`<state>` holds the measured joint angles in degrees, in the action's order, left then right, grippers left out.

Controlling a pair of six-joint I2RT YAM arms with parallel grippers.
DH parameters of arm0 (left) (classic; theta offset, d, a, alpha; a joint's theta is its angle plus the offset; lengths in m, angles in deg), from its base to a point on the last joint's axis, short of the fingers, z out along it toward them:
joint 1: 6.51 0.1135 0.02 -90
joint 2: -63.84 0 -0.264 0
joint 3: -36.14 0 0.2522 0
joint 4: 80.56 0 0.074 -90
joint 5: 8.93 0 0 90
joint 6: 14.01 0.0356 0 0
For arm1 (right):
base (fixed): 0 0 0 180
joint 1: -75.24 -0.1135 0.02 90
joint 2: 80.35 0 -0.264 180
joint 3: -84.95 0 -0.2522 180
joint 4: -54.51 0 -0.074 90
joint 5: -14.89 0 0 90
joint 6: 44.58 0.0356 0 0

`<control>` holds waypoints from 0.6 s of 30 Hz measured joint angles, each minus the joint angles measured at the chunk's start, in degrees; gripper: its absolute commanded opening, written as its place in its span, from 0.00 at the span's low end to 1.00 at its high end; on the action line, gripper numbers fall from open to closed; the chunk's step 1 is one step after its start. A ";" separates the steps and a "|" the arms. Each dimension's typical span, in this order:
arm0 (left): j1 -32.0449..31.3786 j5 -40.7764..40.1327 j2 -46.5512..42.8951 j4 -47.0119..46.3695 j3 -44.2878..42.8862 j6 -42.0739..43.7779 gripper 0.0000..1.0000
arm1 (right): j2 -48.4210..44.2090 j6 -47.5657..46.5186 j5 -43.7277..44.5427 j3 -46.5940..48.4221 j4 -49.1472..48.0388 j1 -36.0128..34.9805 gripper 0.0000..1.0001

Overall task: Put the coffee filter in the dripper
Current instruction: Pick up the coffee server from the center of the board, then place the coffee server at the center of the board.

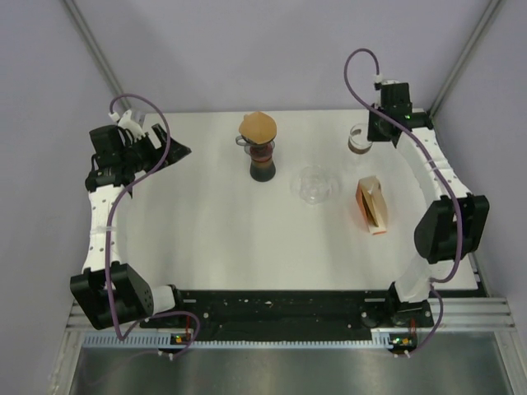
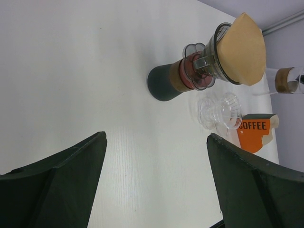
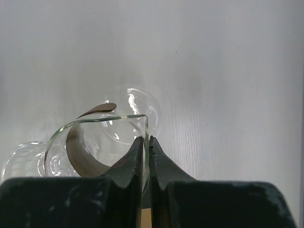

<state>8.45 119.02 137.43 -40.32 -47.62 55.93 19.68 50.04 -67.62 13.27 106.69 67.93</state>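
Note:
A brown paper coffee filter [image 1: 258, 126] [image 2: 243, 47] sits in a clear dripper [image 2: 209, 59] on a dark base [image 1: 263, 169] at the back middle of the table. A second clear dripper [image 1: 315, 184] [image 2: 222, 111] rests on the table to its right. My left gripper [image 1: 169, 152] [image 2: 156, 137] hangs open at the far left, nothing between its fingers. My right gripper [image 1: 372, 136] [image 3: 146, 138] is at the back right, shut on the rim of a glass carafe [image 1: 356, 138] [image 3: 118, 128] with a brown collar.
An orange coffee filter box [image 1: 372, 206] [image 2: 254, 130] stands right of the loose dripper, close to the right arm. The white table [image 1: 206, 222] ends at walls behind and at both sides.

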 measured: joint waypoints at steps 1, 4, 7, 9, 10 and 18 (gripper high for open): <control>0.02 -0.02 0.00 0.00 0.00 0.00 0.91 | -0.76 0.11 -0.04 0.79 0.09 -0.20 0.00; 0.09 0.02 0.00 -0.02 0.00 -0.09 0.91 | -4.66 0.50 0.50 1.27 1.05 -1.36 0.00; 0.15 0.17 0.00 -0.20 0.00 -0.44 0.91 | -9.75 -1.33 1.01 1.27 2.51 -6.75 0.00; 0.17 0.17 0.00 -0.46 0.00 -0.68 0.91 | -12.37 -3.96 -0.33 1.27 2.80 -13.05 0.00; 0.17 0.20 0.00 -0.57 0.00 -0.81 0.91 | -13.53 -5.84 -2.19 1.27 2.91 -17.62 0.00; 0.28 0.42 0.00 -0.87 0.07 -0.96 0.91 | -10.36 -4.83 -12.33 2.05 5.75 -33.16 0.00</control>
<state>8.74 119.44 137.43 -41.19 -47.55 54.97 9.32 45.21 -79.95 15.33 112.44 34.77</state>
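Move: The right hand already holds the glass coffee server with the brown band by its rim, off the table; the dripper with its filter stands about 31 cm to its left, about 2 cm farther out and 5 cm lower. The clear cup lies roughly 15 cm left, 5 cm back and 15 cm below; the coffee bag is about 11 cm back, 2 cm right and 15 cm below. From the idle left hand the dripper is some 10 cm ahead, 21 cm right and 12 cm below. Keeping its pinch on the server's rim, the right hand first rises about 10 cm almost in place, then sweeps fast to the left, some 25 cm in all, while drawing back about 15 cm, passing above the near side of the clear cup towards the near side of the dripper. The wrist swings about 45 degrees counter-clockwise with the sweep, and near the end the hand slows and sinks about 3 cm, fingers still shut. ##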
